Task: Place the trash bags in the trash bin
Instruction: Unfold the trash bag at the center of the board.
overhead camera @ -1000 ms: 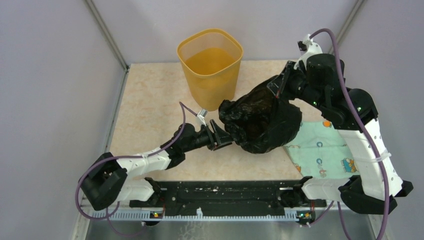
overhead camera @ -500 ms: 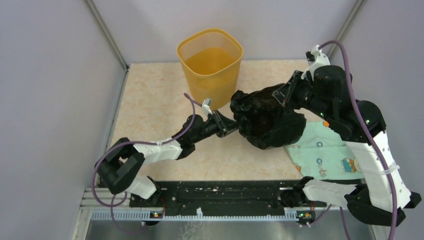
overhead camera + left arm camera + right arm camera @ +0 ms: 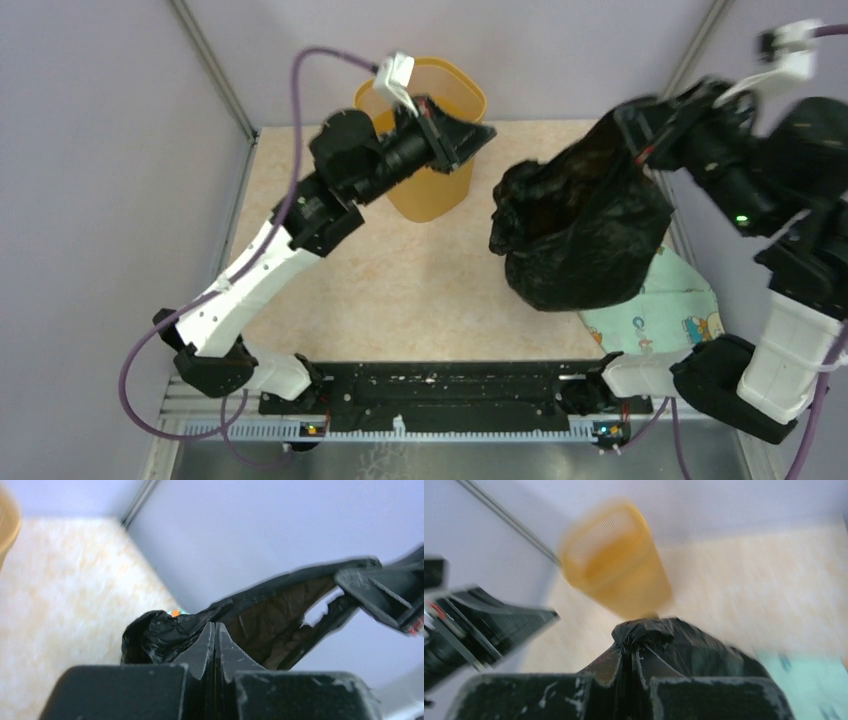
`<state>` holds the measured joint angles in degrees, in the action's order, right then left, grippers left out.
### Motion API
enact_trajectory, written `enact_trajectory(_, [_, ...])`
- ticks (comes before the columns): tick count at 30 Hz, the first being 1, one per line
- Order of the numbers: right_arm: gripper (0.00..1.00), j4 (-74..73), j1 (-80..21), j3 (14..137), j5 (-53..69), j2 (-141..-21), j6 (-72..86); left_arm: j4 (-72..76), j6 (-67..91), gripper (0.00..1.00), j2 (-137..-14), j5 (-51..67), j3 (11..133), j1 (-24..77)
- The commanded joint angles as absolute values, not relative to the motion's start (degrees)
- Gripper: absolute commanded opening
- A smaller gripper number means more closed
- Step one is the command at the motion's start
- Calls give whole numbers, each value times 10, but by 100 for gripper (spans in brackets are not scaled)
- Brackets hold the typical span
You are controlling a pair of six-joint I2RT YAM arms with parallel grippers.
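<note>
The black trash bag (image 3: 580,235) hangs in the air at the right, over the table's right side. My right gripper (image 3: 632,128) is shut on its bunched top, and in the right wrist view the plastic (image 3: 704,650) is pinched between the tips of that gripper (image 3: 633,647). My left gripper (image 3: 488,130) is raised in front of the yellow trash bin (image 3: 440,195), left of the bag and apart from it. Its jaws (image 3: 215,625) are pressed together with nothing seen between them, and the bag (image 3: 155,635) lies beyond them. The bin stands upright at the back.
A pale green patterned cloth (image 3: 660,300) lies flat at the right front, partly under the hanging bag. Grey walls with metal corner posts close in the table on the left, back and right. The bin (image 3: 614,560) shows blurred in the right wrist view.
The left gripper has shut and swung up from mid-air beside the bag to bin height. The right arm has lifted the bag up and to the right.
</note>
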<state>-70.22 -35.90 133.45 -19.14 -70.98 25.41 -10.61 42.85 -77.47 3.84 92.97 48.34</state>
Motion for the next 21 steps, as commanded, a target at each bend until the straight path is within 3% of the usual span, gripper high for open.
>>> enact_trajectory(1, [0,-593,-362,1504,-133,-704,208,-330,288,0,-825,-27,1181,542])
enact_trajectory(2, [0,-562,-362,1452,-132,-674,214,-336,299,2,-814,-38,1156,542])
enact_trajectory(6, [0,-462,-362,1110,-128,-553,260,-223,364,35,-698,-53,896,536])
enact_trajectory(11, [0,-471,-362,860,-103,-531,325,-106,475,45,-625,14,651,511])
enact_trajectory(14, [0,-420,-362,830,-61,-531,346,-19,534,48,-613,68,531,506])
enact_trajectory(21, [0,-440,-361,981,-47,-615,332,154,634,59,-583,124,350,483])
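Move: The trash bag hangs from my right hand, its middle about 2 cm ahead, 2 cm to the right and some 18 cm below that hand; the green cloth lies on the board about 6 cm back, 21 cm right and 53 cm down. From my empty left hand, the bag's middle lies roughly 13 cm right, 2 cm back and 15 cm below. The bin stands about 12 cm ahead, 7 cm left and 36 cm below my left hand. I carry both hands on upward and back a little, about 10 cm higher, then whip them down, my right still pinching the bag's rim and ending about 17 cm below its start, farther left and slightly forward. My left drops empty beside the bag to some 30 cm below its start and a bit back, its fingers opening past half. Both wrists tip up on the rise, then down. ##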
